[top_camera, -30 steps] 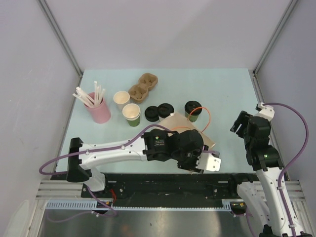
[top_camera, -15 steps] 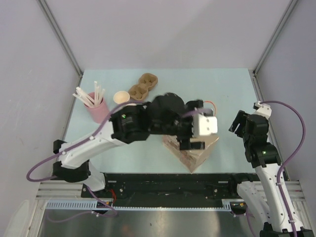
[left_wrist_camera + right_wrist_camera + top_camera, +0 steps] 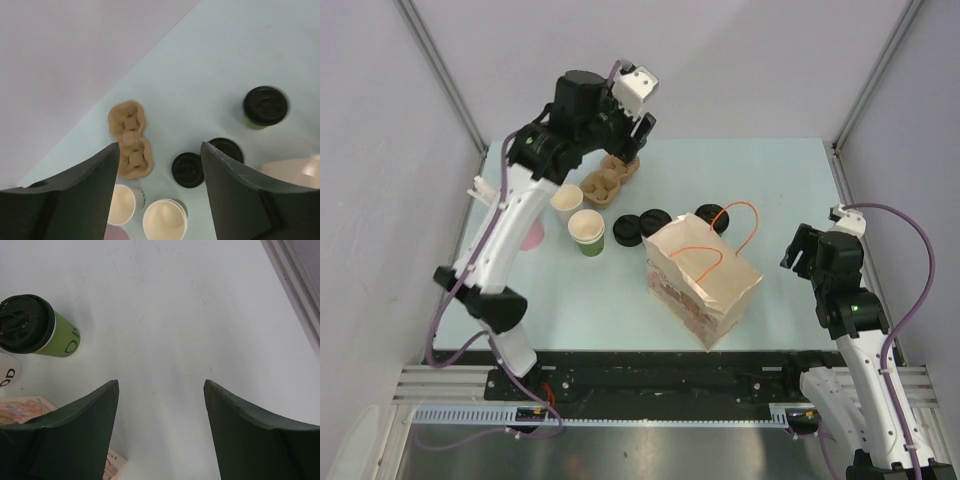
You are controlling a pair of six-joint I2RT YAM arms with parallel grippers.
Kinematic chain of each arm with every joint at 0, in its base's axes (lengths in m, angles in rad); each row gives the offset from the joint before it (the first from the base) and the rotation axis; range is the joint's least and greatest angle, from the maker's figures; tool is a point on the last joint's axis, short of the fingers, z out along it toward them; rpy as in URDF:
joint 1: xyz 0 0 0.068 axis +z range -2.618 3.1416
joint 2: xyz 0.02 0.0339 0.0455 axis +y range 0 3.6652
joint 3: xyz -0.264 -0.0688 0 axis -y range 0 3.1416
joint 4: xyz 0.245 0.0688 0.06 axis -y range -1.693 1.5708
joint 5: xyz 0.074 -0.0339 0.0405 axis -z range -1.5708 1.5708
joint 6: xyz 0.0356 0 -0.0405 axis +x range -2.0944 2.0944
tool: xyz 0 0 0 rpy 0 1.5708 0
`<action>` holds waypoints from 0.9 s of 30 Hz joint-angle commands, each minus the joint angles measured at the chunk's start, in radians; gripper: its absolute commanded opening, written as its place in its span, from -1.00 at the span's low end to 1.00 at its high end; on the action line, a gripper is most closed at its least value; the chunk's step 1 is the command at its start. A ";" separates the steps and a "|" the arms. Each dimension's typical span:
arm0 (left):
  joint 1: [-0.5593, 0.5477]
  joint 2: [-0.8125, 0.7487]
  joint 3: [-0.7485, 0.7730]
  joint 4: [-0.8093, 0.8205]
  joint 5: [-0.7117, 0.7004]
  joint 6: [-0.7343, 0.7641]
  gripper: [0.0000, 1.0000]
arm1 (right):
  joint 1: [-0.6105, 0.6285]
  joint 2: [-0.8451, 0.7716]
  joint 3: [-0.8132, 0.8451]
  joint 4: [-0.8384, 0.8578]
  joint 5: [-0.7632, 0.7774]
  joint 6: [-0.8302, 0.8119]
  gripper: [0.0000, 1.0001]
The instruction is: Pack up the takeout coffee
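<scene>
A green-sided cup with a black lid stands just behind the paper bag. Left of it are two more round black lids. A white cup side shows at the right wrist view's left edge. My left gripper hangs high over the back of the table, open, nothing between its fingers. My right gripper is open and empty over bare table, right of the bag.
The bag stands upright with orange handles. A brown cup carrier lies at the back. Two lidless cups, white and green, stand left of the lids. The pink straw cup is mostly behind my left arm.
My left arm swung from low beside the bag up and back over the carrier, jaws now wider open. The bag was already standing. The right arm barely moved.
</scene>
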 commanded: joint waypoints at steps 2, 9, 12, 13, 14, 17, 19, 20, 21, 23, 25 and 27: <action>0.097 0.230 0.025 -0.022 -0.112 0.007 0.35 | -0.005 -0.011 0.033 -0.002 -0.036 -0.018 0.48; 0.155 0.517 0.154 -0.014 -0.213 0.033 0.17 | -0.004 -0.014 0.027 -0.002 -0.067 -0.021 0.49; 0.175 0.597 0.171 -0.013 -0.227 0.038 0.08 | -0.005 -0.014 0.027 -0.002 -0.070 -0.021 0.49; 0.179 0.613 0.164 -0.014 -0.225 0.036 0.06 | -0.004 -0.014 0.027 -0.001 -0.072 -0.021 0.48; 0.192 0.635 0.156 -0.013 -0.221 0.033 0.04 | -0.004 -0.014 0.027 -0.001 -0.075 -0.021 0.49; 0.210 0.660 0.121 -0.014 -0.188 0.016 -0.01 | -0.005 -0.008 0.025 0.002 -0.078 -0.022 0.49; 0.213 0.663 0.090 -0.014 -0.167 0.012 -0.03 | -0.005 -0.008 0.025 0.002 -0.081 -0.021 0.49; 0.215 0.666 0.084 -0.014 -0.159 0.012 -0.04 | -0.004 -0.003 0.025 0.004 -0.079 -0.024 0.49; 0.216 0.670 0.072 -0.014 -0.156 0.012 -0.05 | -0.004 -0.004 0.025 0.002 -0.081 -0.022 0.48; 0.224 0.681 0.070 -0.014 -0.144 0.009 -0.07 | -0.005 -0.006 0.025 0.002 -0.079 -0.022 0.49; 0.233 0.695 0.078 -0.014 -0.133 0.003 -0.07 | -0.005 -0.006 0.025 0.002 -0.079 -0.021 0.48; 0.245 0.703 0.078 -0.016 -0.115 0.001 -0.08 | -0.005 -0.008 0.025 0.002 -0.076 -0.021 0.49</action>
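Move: My left hand hangs high and empty; the cup carrier it goes for lies about 21 cm ahead, 7 cm to the left and 37 cm below. The white cups stand some 13 cm ahead and 17 cm left, the green cups about 5 cm ahead and 13 cm left, and the nearer black lid 6 cm ahead and 4 cm left, all far below. From my right hand the carrier is roughly 34 cm ahead, 48 cm to the left and 15 cm down. I swoop my left hand down about 32 cm to the cup carrier, reaching some 16 cm forward early on and drifting left as well, then slow over its nearer cell. On the way I tip the fingers from nearly level to steeply down, turn the hand a little counter-clockwise, and narrow the open fingers to about half, still without a grip. ##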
